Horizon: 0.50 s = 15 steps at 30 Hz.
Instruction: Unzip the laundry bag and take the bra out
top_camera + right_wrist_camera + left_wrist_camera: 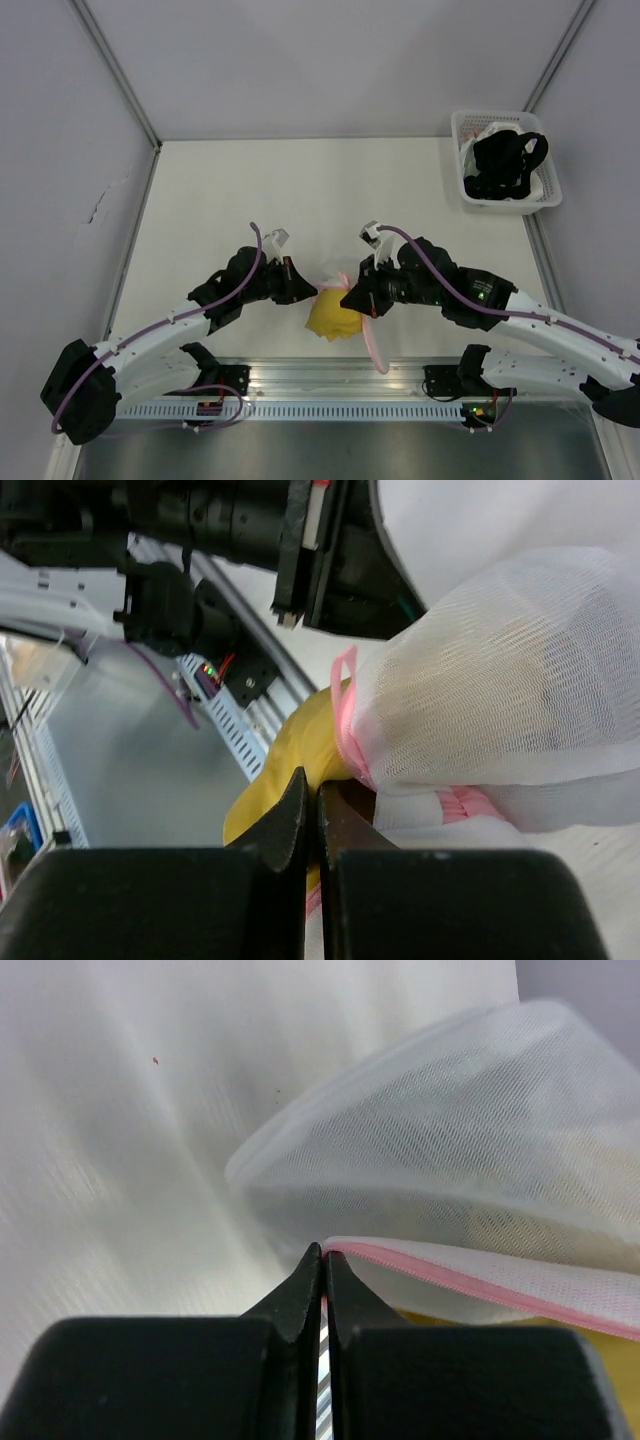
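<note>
The laundry bag (450, 1130) is a white mesh pouch with pink zipper trim, held up between both arms near the table's front edge. My left gripper (323, 1256) is shut on the pink trim at the bag's rim (440, 1272). The yellow bra (333, 316) bulges out of the bag's underside and hangs toward the front rail. In the right wrist view the bra (290, 750) pokes out under the mesh bag (500, 680). There my right gripper (315, 785) is shut, with a fold of the yellow fabric pinched between its tips. From above, the left gripper (300, 285) and right gripper (355, 297) flank the bundle.
A white plastic basket (500, 204) with a black strappy garment (508, 160) stands at the back right corner. A pink strip (376, 346) trails from the bundle over the metal front rail (330, 375). Grey walls close in the table on three sides.
</note>
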Available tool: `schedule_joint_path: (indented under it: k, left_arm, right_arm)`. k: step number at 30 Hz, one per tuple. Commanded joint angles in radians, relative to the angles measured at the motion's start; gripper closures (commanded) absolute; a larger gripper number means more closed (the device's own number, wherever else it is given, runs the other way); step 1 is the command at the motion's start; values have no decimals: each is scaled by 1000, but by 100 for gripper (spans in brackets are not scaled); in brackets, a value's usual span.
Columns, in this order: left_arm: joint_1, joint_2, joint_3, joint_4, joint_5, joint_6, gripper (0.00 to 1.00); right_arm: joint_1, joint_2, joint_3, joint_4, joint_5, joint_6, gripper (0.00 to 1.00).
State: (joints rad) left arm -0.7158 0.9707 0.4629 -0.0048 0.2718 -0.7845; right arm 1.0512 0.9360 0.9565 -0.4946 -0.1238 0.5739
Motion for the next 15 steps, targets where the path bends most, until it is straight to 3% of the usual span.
schedule_joint_path:
  k: [1,6,10,13,15]
  left_arm:
    - [-4,10,28,-1,-22,-9,98]
    - [-4,14,20,-1,-20,-9,98]
    - [-4,14,19,-3,-17,-9,98]
    - [-4,13,19,-3,-13,-9,98]
    - [-4,10,19,-6,-8,-10,98]
  right_arm:
    - [1,-3,42,-9,-172,-26,99]
    - [-5,-147,30,158,-224,-52,100]
    - [-8,-256,-7,268,-82,-6,100]
    - [-10,-263,4,229,151,13,99]
    - [-10,-243,17,155,397,11,100]
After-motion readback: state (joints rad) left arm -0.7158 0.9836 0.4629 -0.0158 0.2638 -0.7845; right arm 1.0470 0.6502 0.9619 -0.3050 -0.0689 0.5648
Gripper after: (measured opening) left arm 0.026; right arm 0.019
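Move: My right hand already pinches the yellow cloth, whose middle hangs roughly 6 cm below it and 3 cm to its left, its lower part at the mouth of the laundry bag. The bag's body is about 6 cm ahead, 2 cm right and 17 cm below. The pink-rimmed flap hangs some 2 cm back, 8 cm right and 17 cm below. From my left hand, gripping the rim, the bag lies 8 cm right and 6 cm lower. I draw my right hand back about 3 cm, then whip it upward some 12 cm and nearly 4 cm to the right, away from the bag, keeping the yellow cloth pinched. On the rise the wrist tips the fingertips up by some 25 degrees. My left hand stays put, still shut on the pink-edged rim and holding the bag back. ##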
